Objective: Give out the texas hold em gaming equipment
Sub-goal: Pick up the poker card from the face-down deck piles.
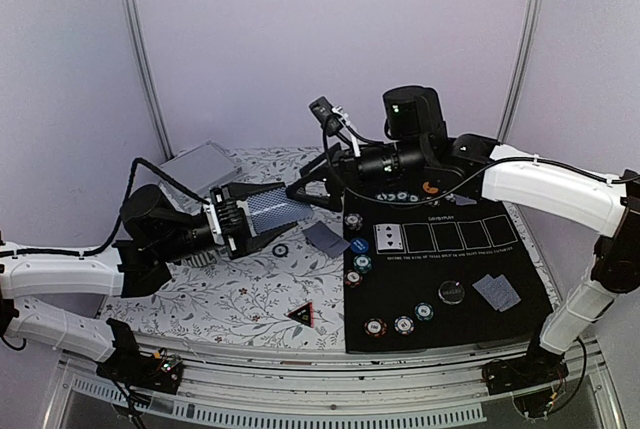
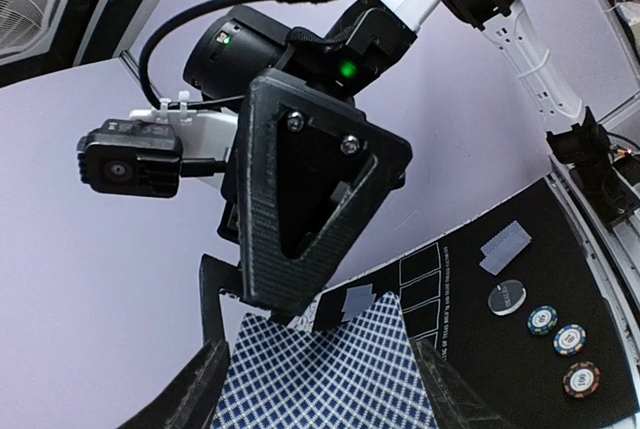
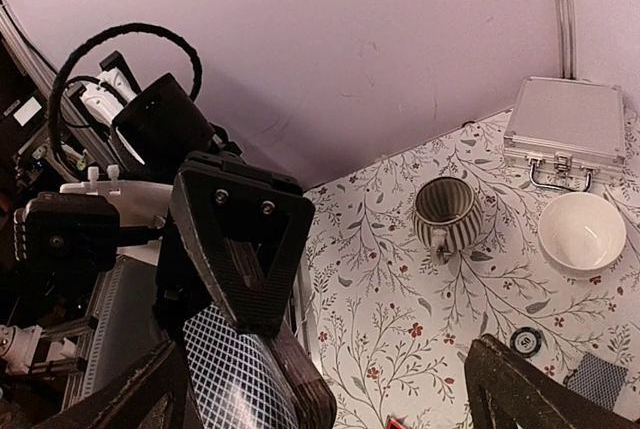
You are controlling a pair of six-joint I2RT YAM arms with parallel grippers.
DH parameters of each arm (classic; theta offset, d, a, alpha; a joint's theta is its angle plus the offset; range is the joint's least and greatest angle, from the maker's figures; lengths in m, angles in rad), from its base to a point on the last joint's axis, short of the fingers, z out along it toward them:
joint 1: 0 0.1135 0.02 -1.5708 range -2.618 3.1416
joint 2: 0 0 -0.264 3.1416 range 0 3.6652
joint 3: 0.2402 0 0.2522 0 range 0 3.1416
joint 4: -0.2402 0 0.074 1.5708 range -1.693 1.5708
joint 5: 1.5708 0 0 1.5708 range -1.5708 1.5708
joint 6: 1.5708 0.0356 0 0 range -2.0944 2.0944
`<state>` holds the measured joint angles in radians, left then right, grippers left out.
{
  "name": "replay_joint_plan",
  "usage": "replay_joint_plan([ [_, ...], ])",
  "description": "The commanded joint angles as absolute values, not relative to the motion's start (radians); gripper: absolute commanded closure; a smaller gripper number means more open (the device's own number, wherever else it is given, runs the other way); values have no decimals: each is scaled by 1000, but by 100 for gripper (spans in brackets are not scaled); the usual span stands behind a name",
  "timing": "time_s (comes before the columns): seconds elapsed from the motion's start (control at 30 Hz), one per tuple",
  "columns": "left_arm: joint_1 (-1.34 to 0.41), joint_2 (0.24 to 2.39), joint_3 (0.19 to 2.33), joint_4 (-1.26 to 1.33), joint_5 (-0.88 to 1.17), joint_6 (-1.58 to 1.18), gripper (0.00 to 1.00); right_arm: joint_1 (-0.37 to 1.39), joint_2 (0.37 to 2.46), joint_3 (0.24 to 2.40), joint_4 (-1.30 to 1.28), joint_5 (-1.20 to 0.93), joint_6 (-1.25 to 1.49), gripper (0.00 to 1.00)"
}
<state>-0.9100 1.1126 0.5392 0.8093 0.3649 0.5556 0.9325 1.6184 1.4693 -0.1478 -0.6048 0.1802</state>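
Observation:
My left gripper (image 1: 285, 211) is shut on a deck of checker-backed playing cards (image 1: 268, 207), held above the floral cloth. In the left wrist view the deck (image 2: 330, 369) fills the gap between my fingers. My right gripper (image 1: 312, 192) stands open at the deck's far end, one finger (image 2: 310, 199) just above the cards. In the right wrist view the deck (image 3: 230, 379) lies near my left finger. On the black mat (image 1: 520, 269) are striped chips (image 1: 404, 324), a blue button (image 1: 358, 245), a black disc (image 1: 452, 292), two face-down cards (image 1: 497, 292) and a face-up card (image 1: 390, 237).
A silver case (image 1: 200, 167) sits at the back left. A striped mug (image 3: 445, 214) and a white bowl (image 3: 582, 232) stand on the floral cloth in front of it. Two overlapping cards (image 1: 327, 238), a small ring (image 1: 282, 250) and a triangular marker (image 1: 301, 314) lie on the cloth.

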Motion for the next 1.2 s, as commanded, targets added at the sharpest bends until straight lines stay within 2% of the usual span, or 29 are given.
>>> replay_joint_plan([
  [0.0, -928, 1117, 529, 822, 365, 570, 43, 948, 1672, 1532, -216, -616, 179, 1],
  [0.47, -929, 1111, 526, 825, 365, 577, 43, 939, 1673, 1601, -398, -442, 65, 0],
  [0.83, -930, 1114, 526, 825, 364, 577, 43, 917, 1643, 1613, -471, -434, 36, 2],
  [0.97, -930, 1114, 527, 825, 364, 577, 43, 918, 1653, 1637, -487, -513, 36, 10],
  [1.17, -930, 1114, 526, 825, 362, 577, 43, 916, 1646, 1671, -529, -539, 17, 44],
])
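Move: The face-down deck is held up in the left gripper, its middle about 3 cm to the right of that hand's point, 1 cm ahead and 1 cm higher. From the wide-open right hand the deck's middle lies roughly 4 cm back, 4 cm left and 3 cm lower. On the table some 28 cm below the right hand lie the loose cards, about 12 cm ahead and 4 cm right, the blue chip 11 cm ahead and 11 cm right, and the dark ring chip 10 cm ahead and 4 cm left. With fingers wide open and pointing left, the right hand sinks about 3.5 cm onto the deck while easing a little left, its near finger pressing on the deck's top face firmly enough that the left hand, keeping its grip, dips about 1 cm. Still bearing down, it drags some 2.5 cm back to the right and a couple of centimetres forward, fingertips tipping about 13 degrees further down, then begins closing to roughly two-thirds open over the projecting card edge while lifting about 1.5 cm and easing back. ##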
